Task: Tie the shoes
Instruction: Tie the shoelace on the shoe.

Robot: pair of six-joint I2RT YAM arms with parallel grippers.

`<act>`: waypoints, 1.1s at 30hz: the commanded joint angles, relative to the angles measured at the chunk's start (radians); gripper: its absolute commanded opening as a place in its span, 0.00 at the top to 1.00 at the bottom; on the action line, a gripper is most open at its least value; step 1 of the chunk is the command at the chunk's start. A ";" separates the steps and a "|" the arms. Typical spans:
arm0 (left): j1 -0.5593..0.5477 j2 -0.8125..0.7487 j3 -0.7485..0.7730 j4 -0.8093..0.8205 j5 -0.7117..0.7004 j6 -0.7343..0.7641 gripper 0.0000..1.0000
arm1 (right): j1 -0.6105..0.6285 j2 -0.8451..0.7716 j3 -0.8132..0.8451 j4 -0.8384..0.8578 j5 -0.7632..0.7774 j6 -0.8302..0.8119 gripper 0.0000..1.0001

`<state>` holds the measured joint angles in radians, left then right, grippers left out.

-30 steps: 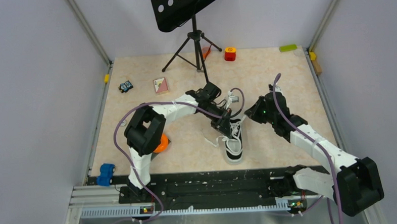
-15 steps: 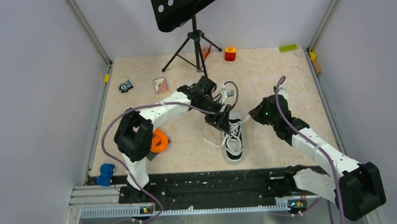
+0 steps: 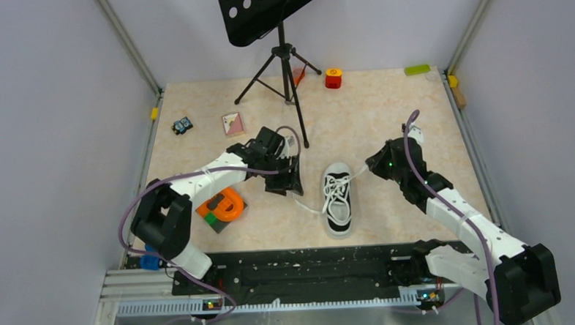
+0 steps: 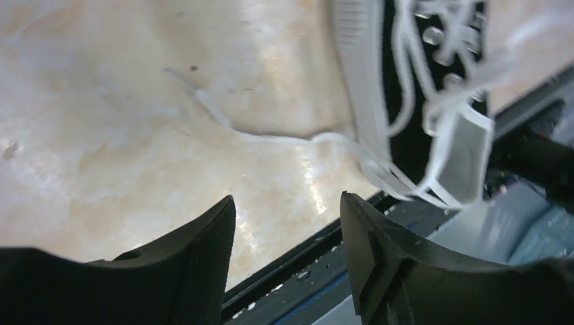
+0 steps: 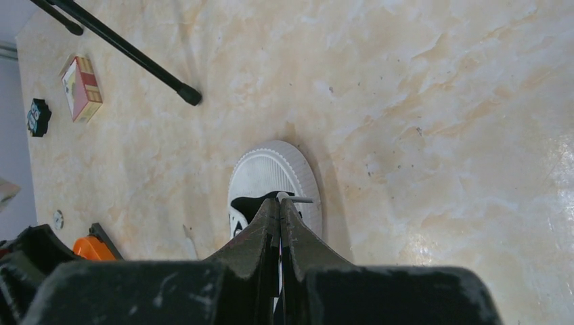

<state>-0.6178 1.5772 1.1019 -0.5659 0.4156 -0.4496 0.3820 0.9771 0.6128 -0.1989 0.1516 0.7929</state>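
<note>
The shoe [image 3: 337, 198], a black sneaker with a white toe cap, lies mid-table with its toe toward the far side. My right gripper [image 3: 371, 166] is just right of the toe, shut on one white lace [image 3: 356, 175] that runs up from the eyelets. In the right wrist view the lace tip [image 5: 300, 199] pokes out past the pinched jaws of my right gripper [image 5: 279, 198], above the toe cap [image 5: 274, 169]. My left gripper [image 3: 289, 181] stands open left of the shoe, holding nothing. Beyond my left gripper [image 4: 288, 200], the left wrist view shows the other lace [image 4: 271, 137] loose on the table beside the shoe [image 4: 406, 88].
A music stand's tripod [image 3: 284, 67] stands at the back centre. An orange object [image 3: 228, 204] lies under the left arm, and a blue toy car [image 3: 151, 258] sits at the near left edge. A card box [image 3: 232, 123], a small toy [image 3: 183, 125] and a red block [image 3: 333, 78] lie farther back.
My left gripper has opened, let go of the lace and swung left away from the shoe. The right gripper has stayed shut on its lace and drifted slightly right.
</note>
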 commanded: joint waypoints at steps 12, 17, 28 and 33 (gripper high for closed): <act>-0.120 0.226 0.085 0.001 -0.532 -0.440 0.47 | -0.012 0.007 0.037 0.029 -0.046 -0.031 1.00; -0.128 0.285 0.111 -0.026 -0.611 -0.469 0.77 | -0.012 0.000 0.024 0.020 -0.043 -0.028 1.00; -0.031 -0.125 0.088 -0.135 -0.836 -0.375 1.00 | -0.088 -0.096 0.058 -0.117 0.037 -0.130 1.00; 0.071 -0.240 0.058 -0.138 -0.768 -0.284 1.00 | -0.130 -0.131 0.042 -0.144 0.041 -0.145 1.00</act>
<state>-0.6025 1.3960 1.1870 -0.6746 -0.3576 -0.8177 0.2787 0.8753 0.6193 -0.3122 0.1654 0.6830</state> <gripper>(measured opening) 0.007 0.009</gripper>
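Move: The free end of the left shoelace lies on the table about 4 cm ahead of the open left hand, 1 cm to its left and 8 cm below. From that hand the shoe is some 14 cm to the right, 1 cm ahead and 5 cm lower; the orange toy is 24 cm left and 1 cm ahead, and the stand foot 20 cm ahead and 5 cm right, both on the table. The right hand, holding the other lace, has the shoe about 9 cm left, 5 cm back and 8 cm below, and that free end some 24 cm left, 1 cm back and 12 cm below. The left hand sinks about 8 cm and eases 4–5 cm forward onto the free lace end, wrist turning some 30 degrees counter-clockwise, shuts its fingers on the lace, then lifts about 15 cm while drawing roughly 8 cm left and a little forward, away from the shoe, still turning. The right hand keeps its pinch on the other lace nearly in place until the left lifts, then pulls about 5 cm to the right, so the two laces are drawn apart across the shoe. ##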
